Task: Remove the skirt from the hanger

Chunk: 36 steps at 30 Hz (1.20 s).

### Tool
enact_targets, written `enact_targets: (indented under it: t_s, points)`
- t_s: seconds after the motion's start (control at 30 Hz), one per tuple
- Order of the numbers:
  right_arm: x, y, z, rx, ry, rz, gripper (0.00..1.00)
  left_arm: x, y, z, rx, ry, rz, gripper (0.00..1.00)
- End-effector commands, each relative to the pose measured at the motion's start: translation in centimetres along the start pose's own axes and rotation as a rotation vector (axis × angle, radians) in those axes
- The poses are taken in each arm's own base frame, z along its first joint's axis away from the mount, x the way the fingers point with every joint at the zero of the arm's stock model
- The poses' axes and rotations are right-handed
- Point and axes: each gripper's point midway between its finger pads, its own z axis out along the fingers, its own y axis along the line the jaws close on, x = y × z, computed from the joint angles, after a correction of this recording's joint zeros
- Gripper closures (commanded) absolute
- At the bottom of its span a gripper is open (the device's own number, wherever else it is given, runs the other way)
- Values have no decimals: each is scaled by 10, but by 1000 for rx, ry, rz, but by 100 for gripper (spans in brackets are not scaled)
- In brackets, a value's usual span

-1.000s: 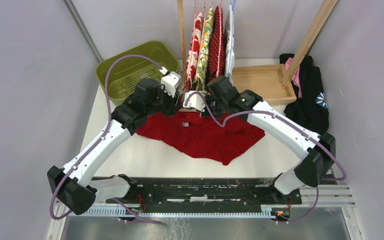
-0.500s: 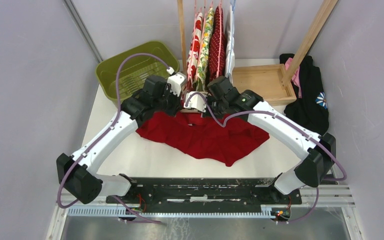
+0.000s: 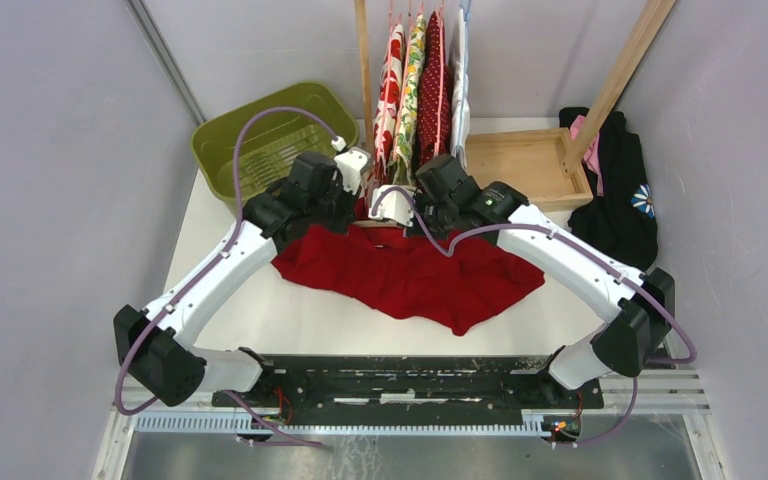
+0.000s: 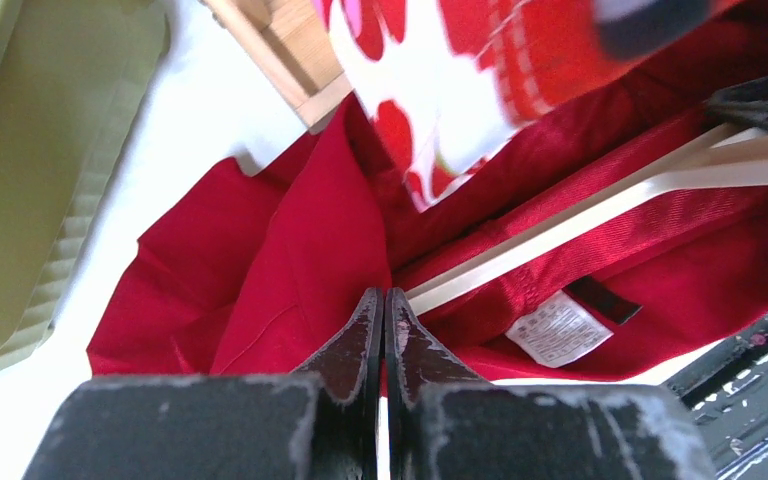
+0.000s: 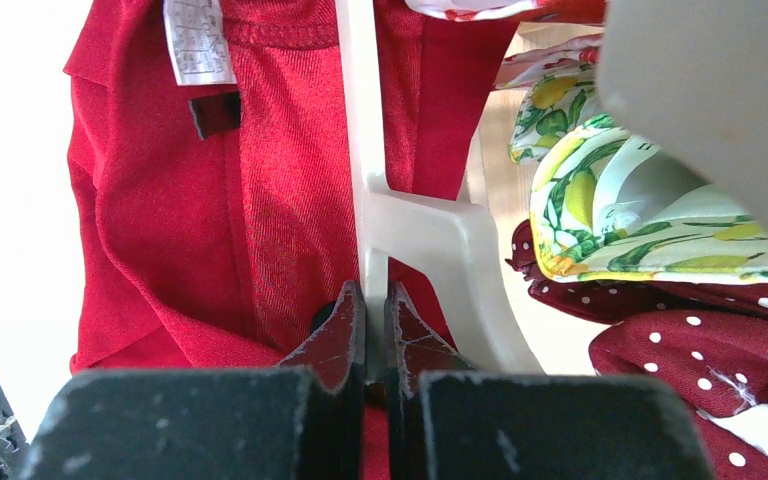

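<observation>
The red skirt [image 3: 410,280] lies spread on the white table, its waistband still round the white plastic hanger [image 4: 580,210]. My left gripper [image 3: 355,205] sits at the skirt's back left corner. In the left wrist view the left gripper [image 4: 382,295] is shut, its tips meeting on a fold of the skirt [image 4: 300,260] beside the hanger's end. My right gripper [image 3: 408,214] is at the waistband's middle. In the right wrist view the right gripper [image 5: 373,290] is shut on the hanger [image 5: 370,150], on its straight bar just below the branch.
A green basket [image 3: 260,140] stands at the back left. Patterned cloths [image 3: 420,90] hang from a wooden rack just behind both grippers, over its wooden base [image 3: 520,165]. A black garment [image 3: 620,190] lies at the back right. The skirt's white care label [image 4: 558,328] shows inside the waistband.
My left arm has dropped slightly at the hanger's left end, and its jaws have gone from open to shut. The skirt's right side has spread slightly rightward. The right gripper has held still.
</observation>
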Motion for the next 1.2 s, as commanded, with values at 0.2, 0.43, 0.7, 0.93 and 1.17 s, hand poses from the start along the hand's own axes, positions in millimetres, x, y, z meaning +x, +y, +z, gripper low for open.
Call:
enact_targets:
  t_s: [0.2,0.43,0.7,0.93,1.17]
  points:
    - [-13,-36,-28,184,-46,-21,99,49,52,-7,-216,146,71,97]
    - [-4,-43,-34,220,-24,-13,99,63,78,-13,-256,156,13,97]
    - [1,-42,-47,227,-19,-26,99,95,111,11,-320,177,-80,97]
    - [13,-26,-58,180,6,-41,99,60,156,7,-428,103,-88,97]
    - [24,-16,-57,161,26,-36,99,-21,164,-16,-422,-74,-93,97]
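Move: The left hand, shut on the skirt's waist edge, has the hanger's left end only about 2 cm to its right, just below. The green basket lies about 17 cm ahead, 17 cm left and 12 cm below; the poppy garment's lower end hangs some 7 cm ahead and 5 cm right, about level. For the right hand, gripping the hanger, the pinched waist edge is about 12 cm left, level both ways; the lemon garment's lower end hangs 8 cm ahead and 2 cm left. The left hand keeps its pinch on the skirt's waist edge and drags it left past the hanger's left end while sinking, about 7 cm each way, turning some 10 degrees counter-clockwise; then it swings forward about 6 cm towards the green basket, climbing again by about 4 cm. The right hand keeps hold of the hanger against this pull, easing slightly to the right and rising a little near the end as it tips its fingers back a few degrees. ##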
